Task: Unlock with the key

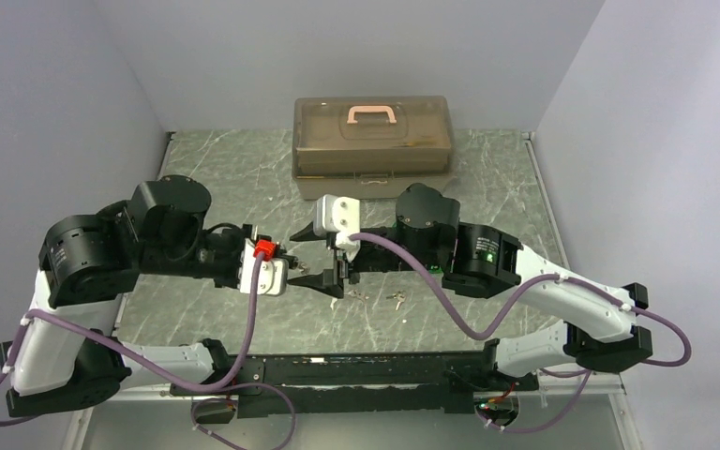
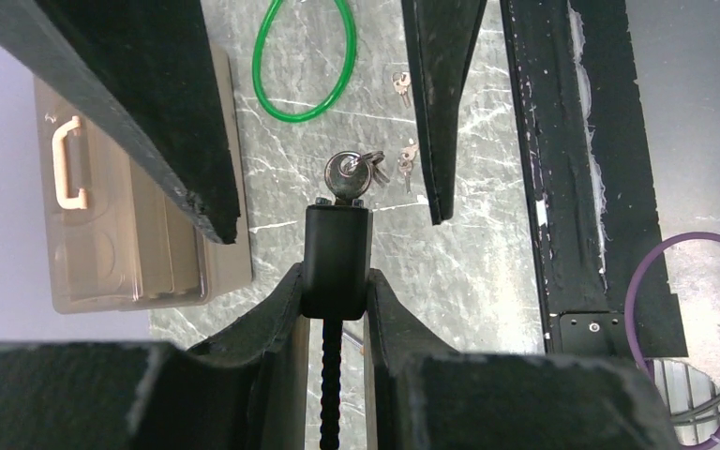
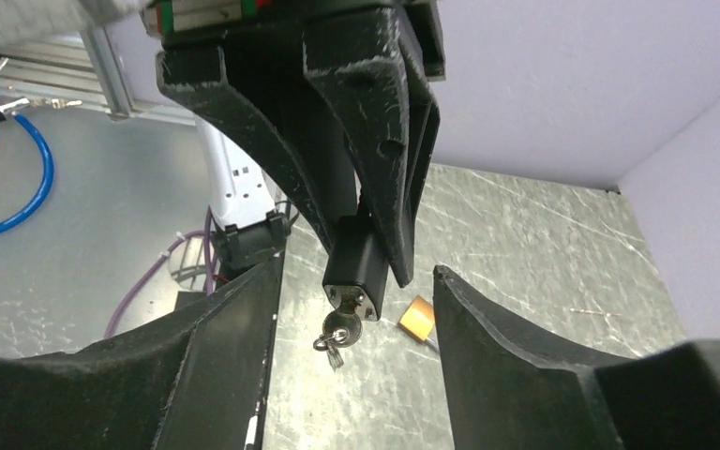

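Observation:
A black lock body with a ribbed black cable below it sits clamped between my left gripper's fingers. A silver key on a small ring is in its keyhole. In the right wrist view the lock hangs from the left gripper with the key pointing down. My right gripper stands open, its two fingers on either side of the key and touching nothing. From above, both grippers meet at the table's middle.
A brown toolbox with a pink handle stands at the back. Loose keys lie on the marble top near the grippers. A brass padlock lies beyond the lock. A green cable loop rests on the table.

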Robot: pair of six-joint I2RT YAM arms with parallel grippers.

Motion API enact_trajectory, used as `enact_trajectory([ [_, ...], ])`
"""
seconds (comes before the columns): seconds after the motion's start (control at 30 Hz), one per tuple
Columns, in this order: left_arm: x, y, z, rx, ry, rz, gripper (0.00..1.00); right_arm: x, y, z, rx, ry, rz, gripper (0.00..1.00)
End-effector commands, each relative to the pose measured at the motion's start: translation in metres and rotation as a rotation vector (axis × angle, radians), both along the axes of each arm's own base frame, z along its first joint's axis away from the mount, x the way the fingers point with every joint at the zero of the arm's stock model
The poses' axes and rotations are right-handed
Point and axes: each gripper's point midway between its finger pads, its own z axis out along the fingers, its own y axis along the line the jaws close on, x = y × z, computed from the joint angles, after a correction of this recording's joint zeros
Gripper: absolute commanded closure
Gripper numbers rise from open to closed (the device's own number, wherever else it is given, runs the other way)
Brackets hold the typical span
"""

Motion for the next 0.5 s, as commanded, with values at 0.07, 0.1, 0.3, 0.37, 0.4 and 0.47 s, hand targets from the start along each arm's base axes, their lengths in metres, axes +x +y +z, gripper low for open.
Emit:
enact_trajectory([
  [0.07,-0.004,-0.004,0.024,-0.096,0.006,0.001,1.00,0.004,0.001,0.012,0.005,-0.068,-0.034,0.44],
  [0.1,-0.003,-0.004,0.025,-0.098,0.007,0.002,1.00,0.005,0.002,0.012,0.000,-0.068,-0.035,0.45],
  [0.3,-0.008,-0.008,0.023,-0.095,0.036,-0.026,1.00,0.003,0.009,0.012,0.013,-0.065,-0.026,0.55],
  [0.37,-0.011,-0.009,0.020,-0.088,0.050,-0.041,1.00,0.005,0.011,0.012,0.021,-0.063,-0.035,0.59],
  [0.4,-0.012,-0.009,0.018,-0.080,0.061,-0.046,1.00,0.005,0.012,0.013,0.030,-0.065,-0.037,0.62],
  [0.47,-0.014,-0.010,0.014,-0.070,0.072,-0.058,1.00,0.006,0.013,0.014,0.045,-0.065,-0.045,0.73],
])
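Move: The black cable lock is held upside-on in the left fingers, its body about 2 cm right of that hand and 1 cm below. From the right hand, the lock body lies some 3 cm left and 1 cm below, level fore and aft, between the open fingers. The inserted key sticks out of the body's right-hand end, about 1 cm left of the right hand and 2 cm below. Right fingers close around the lock body while sinking about 1.5 cm and edging 1 cm left; left keeps hold. ##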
